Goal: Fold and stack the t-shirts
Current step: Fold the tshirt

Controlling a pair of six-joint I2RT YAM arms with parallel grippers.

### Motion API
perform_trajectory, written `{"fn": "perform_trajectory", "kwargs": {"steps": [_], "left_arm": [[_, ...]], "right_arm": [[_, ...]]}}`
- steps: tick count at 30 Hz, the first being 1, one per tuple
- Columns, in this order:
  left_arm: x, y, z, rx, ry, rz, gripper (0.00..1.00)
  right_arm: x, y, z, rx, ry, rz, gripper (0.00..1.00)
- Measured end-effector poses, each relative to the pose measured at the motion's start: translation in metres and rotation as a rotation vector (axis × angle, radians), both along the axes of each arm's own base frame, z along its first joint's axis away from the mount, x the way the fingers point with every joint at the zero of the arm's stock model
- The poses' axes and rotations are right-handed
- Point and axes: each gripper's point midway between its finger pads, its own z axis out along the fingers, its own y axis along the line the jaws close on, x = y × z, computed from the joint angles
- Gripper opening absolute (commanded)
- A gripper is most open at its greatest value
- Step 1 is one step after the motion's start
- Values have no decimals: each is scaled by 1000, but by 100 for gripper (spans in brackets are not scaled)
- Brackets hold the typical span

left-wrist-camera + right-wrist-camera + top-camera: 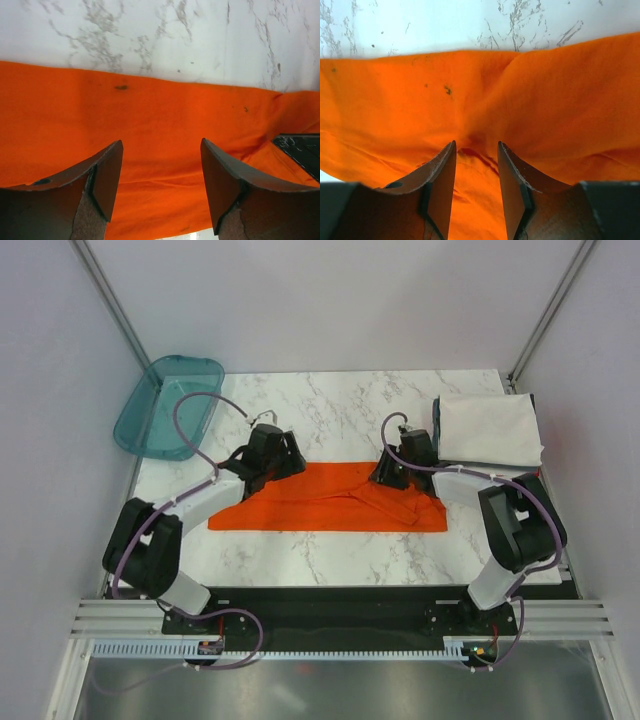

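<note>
The orange t-shirt (330, 500) lies on the marble table, folded into a long flat strip with a bunched right end. My left gripper (268, 462) sits over the strip, left of its middle. In the left wrist view, this gripper (161, 145) is wide open over the orange cloth (150, 115) and holds nothing. My right gripper (400, 470) sits right of the strip's middle. In the right wrist view, it (476, 145) is partly open with its tips down on the cloth (545, 100), which puckers between them. A folded white shirt (490, 428) tops a stack at the back right.
A teal translucent tray (150, 430) stands at the back left corner, partly over the table edge. Darker cloth edges (437, 425) show under the white shirt. Grey walls and frame posts close in the back and sides. A dark part (300, 152) shows at the right edge of the left wrist view.
</note>
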Motion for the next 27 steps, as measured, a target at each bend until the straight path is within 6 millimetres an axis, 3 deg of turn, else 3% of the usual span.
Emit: {"fn": "perform_trajectory", "kwargs": {"steps": [4,10,19,24,27], "left_arm": [[4,-27,-15,-11,45,-48,69],[9,-47,-31,-40,105,-81,69],[6,-61,-31,-58,113,-109,69],[4,-74,-27,-68,108,-140,69],[1,-85,-23,-77,102,-171,69]], "right_arm": [[1,5,-9,12,16,26,45],[-7,23,-3,92,23,96,41],[-78,40,8,253,86,210,41],[-98,44,26,315,80,249,44],[-100,41,32,300,65,248,45]]}}
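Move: My right hand is just above the t-shirt: the shirt's middle lies about 16 cm to its left, 6 cm back and 3 cm below, and the slanting sleeve crease runs some 8 cm straight back of it. The folded stack stands about 34 cm to its right and 16 cm ahead. From my higher left hand, the shirt's middle is roughly 9 cm right, 5 cm back and 9 cm down; the blue bin is about 40 cm left and 24 cm ahead. I dip my right hand slightly, then sweep it back about 10 cm and some 4 cm left over the sleeve crease towards the shirt's near edge, rising as I go and turning counter-clockwise with its left side lifting, fingers part-open. Meanwhile I bring my left hand about 8 cm right over the shirt towards its middle, first sinking about 3 cm, then easing up, turning some 10 degrees clockwise, its fingers staying open on nothing. ##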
